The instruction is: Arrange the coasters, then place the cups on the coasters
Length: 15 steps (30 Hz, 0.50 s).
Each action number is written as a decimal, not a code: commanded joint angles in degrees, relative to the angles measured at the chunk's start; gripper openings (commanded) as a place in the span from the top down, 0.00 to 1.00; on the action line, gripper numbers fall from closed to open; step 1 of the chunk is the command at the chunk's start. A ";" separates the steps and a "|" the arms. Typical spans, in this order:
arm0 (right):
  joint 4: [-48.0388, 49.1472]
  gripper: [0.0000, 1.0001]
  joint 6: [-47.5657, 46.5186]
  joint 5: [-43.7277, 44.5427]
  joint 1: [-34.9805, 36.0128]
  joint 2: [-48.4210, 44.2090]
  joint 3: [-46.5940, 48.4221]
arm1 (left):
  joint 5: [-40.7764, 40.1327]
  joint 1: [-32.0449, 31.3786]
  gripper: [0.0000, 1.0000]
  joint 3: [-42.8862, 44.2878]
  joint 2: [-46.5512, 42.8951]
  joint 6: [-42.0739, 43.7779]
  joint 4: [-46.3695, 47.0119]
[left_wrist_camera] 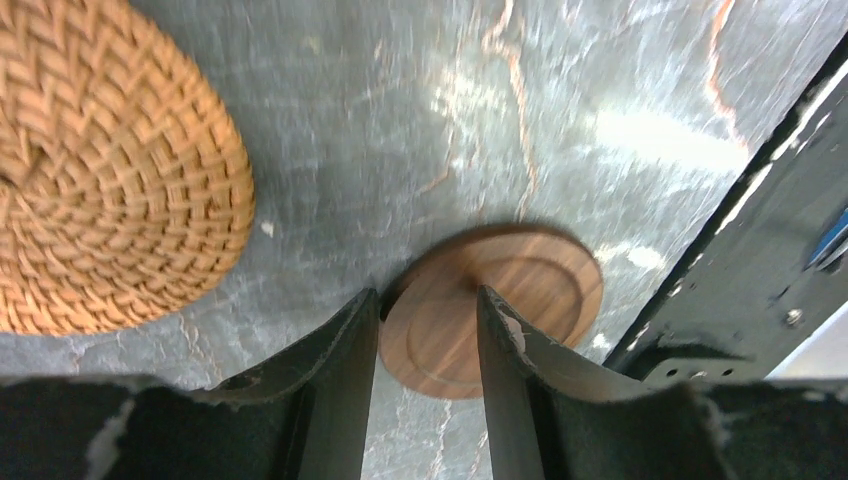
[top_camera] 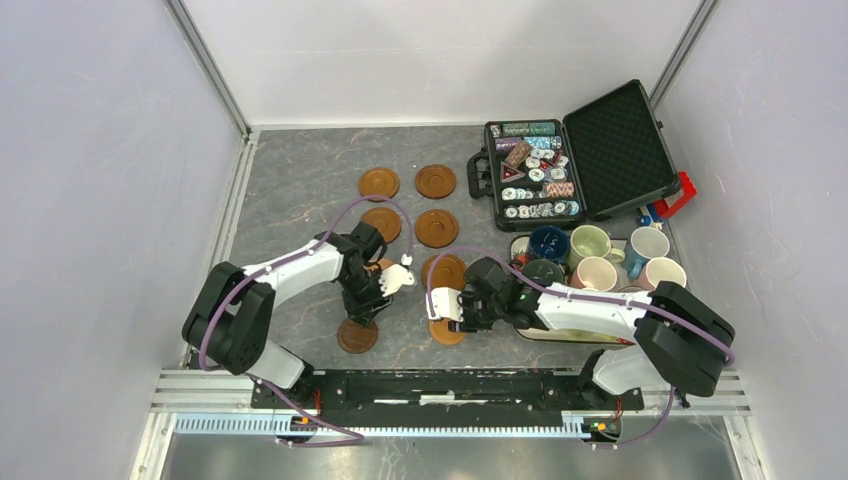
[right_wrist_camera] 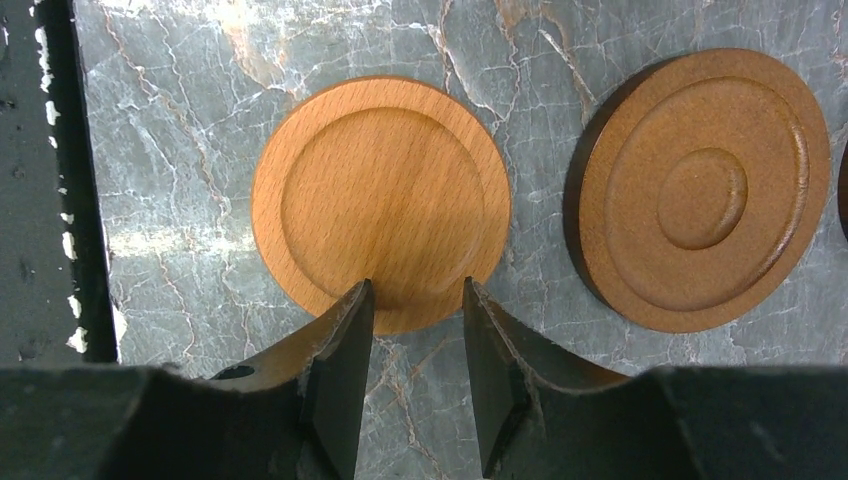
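Observation:
A dark brown coaster (left_wrist_camera: 530,290) lies flat on the marble table near the front rail. My left gripper (left_wrist_camera: 428,295) hangs over its far edge, jaws apart, holding nothing. A light orange coaster (right_wrist_camera: 380,190) lies ahead of my right gripper (right_wrist_camera: 418,285), which is open with its tips at the disc's rim. A darker ringed coaster (right_wrist_camera: 705,190) lies beside it. In the top view, several more coasters (top_camera: 436,181) form two columns further back. The cups (top_camera: 590,242) stand bunched on a tray at the right.
A woven round mat (left_wrist_camera: 100,170) lies further back than the left gripper. An open black case of poker chips (top_camera: 560,160) sits at the back right. The white tray (top_camera: 560,337) is under the right arm. The black front rail (left_wrist_camera: 760,230) runs close by.

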 commanded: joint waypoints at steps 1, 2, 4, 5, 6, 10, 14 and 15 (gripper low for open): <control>-10.57 0.55 -2.23 3.64 -0.60 1.22 -3.87 | 3.18 -2.59 0.51 1.55 2.18 -9.54 6.38; -10.57 0.55 -2.30 3.45 -0.58 1.06 -3.91 | 2.78 -3.09 0.51 1.71 2.33 -10.67 7.35; -10.34 0.55 -2.30 2.99 -0.60 0.85 -4.26 | 2.38 -4.21 0.51 2.27 2.92 -12.43 8.73; -10.29 0.54 -2.30 2.89 -0.57 0.90 -4.37 | 2.28 -4.65 0.51 2.53 3.28 -13.11 9.15; -10.17 0.54 -2.30 2.76 -0.55 0.91 -4.45 | 2.28 -5.19 0.51 2.96 3.76 -13.75 9.35; -9.40 0.54 -2.56 2.37 -0.60 0.78 -4.74 | 2.10 -6.75 0.52 4.01 5.53 -15.34 10.43; -9.12 0.54 -2.73 1.72 -0.60 0.74 -4.57 | 2.32 -7.08 0.50 5.71 5.95 -15.31 9.45; -8.97 0.54 -2.91 1.69 -0.59 0.69 -4.57 | 2.87 -6.65 0.49 5.87 5.00 -14.15 8.07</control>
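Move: The dark wood coaster that the left hand has just brought over lies about 4 cm back and 1 cm left of its fingertips, and a centimetre or two below. The woven coaster is some 9 cm ahead and 3 cm right of the left hand; the light wood coaster about 18 cm right of it and 3 cm back. From the right hand, the dark coaster lies about 23 cm left and 2 cm back. No contact shows clearly, as the left hand heads away from the dark coaster and towards the light wood one. It sweeps about 5 cm to the right, slowing, with a slight forward drift, and keeps low at the same height over the bare table. The fingers stay half open, pointing down, and the wrist turns only about 5 degrees counter-clockwise. ##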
